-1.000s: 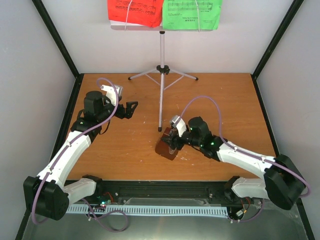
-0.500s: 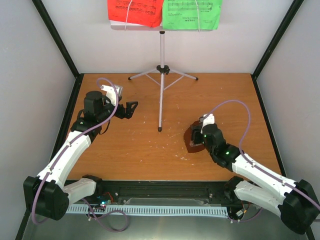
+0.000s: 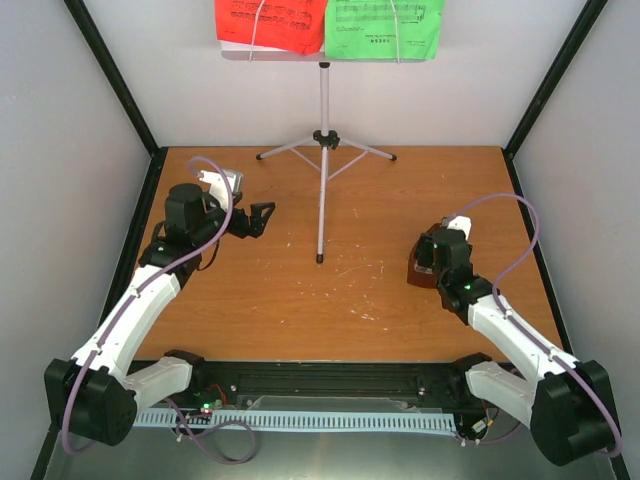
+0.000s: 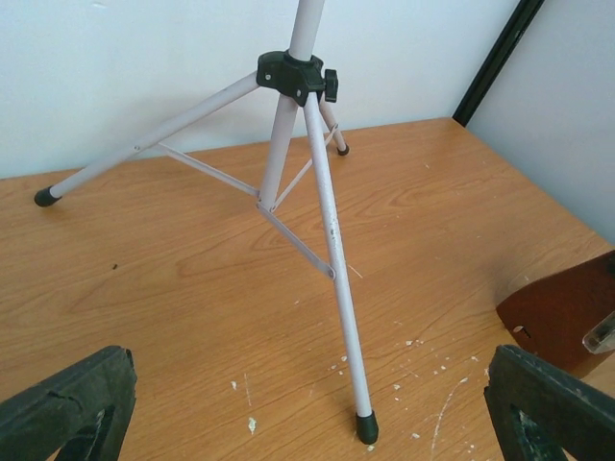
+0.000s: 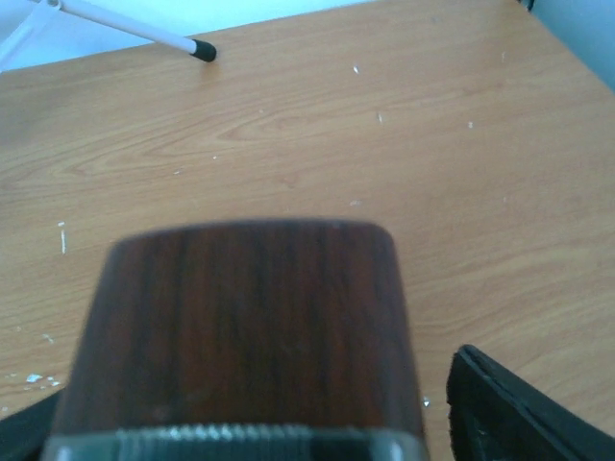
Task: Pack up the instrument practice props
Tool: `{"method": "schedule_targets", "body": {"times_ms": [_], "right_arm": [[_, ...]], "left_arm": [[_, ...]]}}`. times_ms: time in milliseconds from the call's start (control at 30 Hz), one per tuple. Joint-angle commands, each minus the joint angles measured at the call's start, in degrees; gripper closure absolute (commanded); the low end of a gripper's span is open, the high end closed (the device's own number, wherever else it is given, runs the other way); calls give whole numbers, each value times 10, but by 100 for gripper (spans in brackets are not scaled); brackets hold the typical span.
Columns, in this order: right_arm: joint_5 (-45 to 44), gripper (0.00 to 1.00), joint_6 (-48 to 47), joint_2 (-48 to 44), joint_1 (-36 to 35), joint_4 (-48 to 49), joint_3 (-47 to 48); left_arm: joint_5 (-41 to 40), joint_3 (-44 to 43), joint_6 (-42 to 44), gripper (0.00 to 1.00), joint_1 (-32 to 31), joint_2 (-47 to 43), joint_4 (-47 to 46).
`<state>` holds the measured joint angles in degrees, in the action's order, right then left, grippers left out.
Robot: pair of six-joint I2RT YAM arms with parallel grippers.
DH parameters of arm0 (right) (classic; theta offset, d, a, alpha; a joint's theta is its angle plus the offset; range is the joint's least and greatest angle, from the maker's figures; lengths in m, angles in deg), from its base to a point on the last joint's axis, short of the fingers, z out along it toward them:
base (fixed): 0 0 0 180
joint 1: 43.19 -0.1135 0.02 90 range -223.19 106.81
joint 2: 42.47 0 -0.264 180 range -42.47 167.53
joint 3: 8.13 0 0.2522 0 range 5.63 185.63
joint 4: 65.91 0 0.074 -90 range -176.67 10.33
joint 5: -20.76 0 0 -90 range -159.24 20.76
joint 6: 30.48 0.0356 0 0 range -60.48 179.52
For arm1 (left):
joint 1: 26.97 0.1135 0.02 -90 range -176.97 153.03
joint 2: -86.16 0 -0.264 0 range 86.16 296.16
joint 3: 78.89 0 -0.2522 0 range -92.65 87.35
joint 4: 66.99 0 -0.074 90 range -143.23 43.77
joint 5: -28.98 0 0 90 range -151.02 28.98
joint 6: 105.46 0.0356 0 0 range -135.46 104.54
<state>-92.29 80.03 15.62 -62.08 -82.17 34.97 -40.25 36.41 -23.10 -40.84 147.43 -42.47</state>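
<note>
The dark-brown metronome (image 3: 424,270) (image 5: 245,327) sits on the table at the right, between the fingers of my right gripper (image 3: 434,258) (image 5: 245,403). A strip of table shows between its right side and the right finger (image 5: 519,413), so the jaws stand open around it. The silver tripod stand (image 3: 323,130) (image 4: 288,77) stands at the back centre, and its tray (image 3: 300,55) holds a red music sheet (image 3: 268,22) and a green one (image 3: 385,25). My left gripper (image 3: 262,218) (image 4: 307,403) is open and empty, facing the stand's near leg (image 4: 336,279).
White and grey walls with black corner posts (image 3: 115,80) close in the wooden table (image 3: 260,300) at the back and sides. The metronome's corner (image 4: 562,312) shows at the right edge of the left wrist view. White flecks dot the wood.
My right gripper and the metronome have moved from near the stand's front leg to the right side of the table. The left arm has stayed still.
</note>
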Motion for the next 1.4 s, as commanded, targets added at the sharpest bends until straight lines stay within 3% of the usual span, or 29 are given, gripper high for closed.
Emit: {"method": "schedule_targets", "body": {"times_ms": [0,133,300,433,700,967,1367], "right_arm": [[26,18,-11,-32,8,-49,16],[61,0,-26,-91,8,-99,39],[118,0,-38,-148,8,-178,79],[187,0,-32,-172,8,-197,90],[270,0,-15,-228,8,-191,65],[250,0,3,-286,8,-208,42],[236,0,19,-296,8,-204,31]], "left_arm": [[-2,-2,-50,0,2,-10,-6],[0,5,-120,1,2,-2,-10],[72,0,-208,0,2,54,-60],[120,4,-241,6,-12,118,-151],[69,-139,-210,18,-78,299,-157],[20,-288,-176,28,-89,462,-128],[47,-393,-160,47,-91,573,-120]]}}
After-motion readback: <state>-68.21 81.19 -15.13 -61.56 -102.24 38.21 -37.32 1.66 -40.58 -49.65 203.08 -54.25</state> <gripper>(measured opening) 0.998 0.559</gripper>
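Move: My left hand hangs wide open; the upper front leg of the music stand is about 18 cm ahead, 15 cm right and 13 cm lower. From that hand the stand's black hub is about 24 cm ahead, 16 right and 7 down, and the leg's rubber foot 4 ahead, 15 right and 25 down. My right hand still has the metronome between its fingers, its middle about 1 cm ahead and 3 below; that upper leg is 28 cm to its left and 19 ahead. I open my right fingers fully and let go of the metronome, lifting that hand about 9 cm and drawing it 8 cm back and a little left while it turns counter-clockwise. My left hand dips and swings right, then reaches on forward to the stand's upper front leg, 17 cm forward, 14 right and 12 down in all, tipping down some 20 degrees and closing about halfway around the leg. ##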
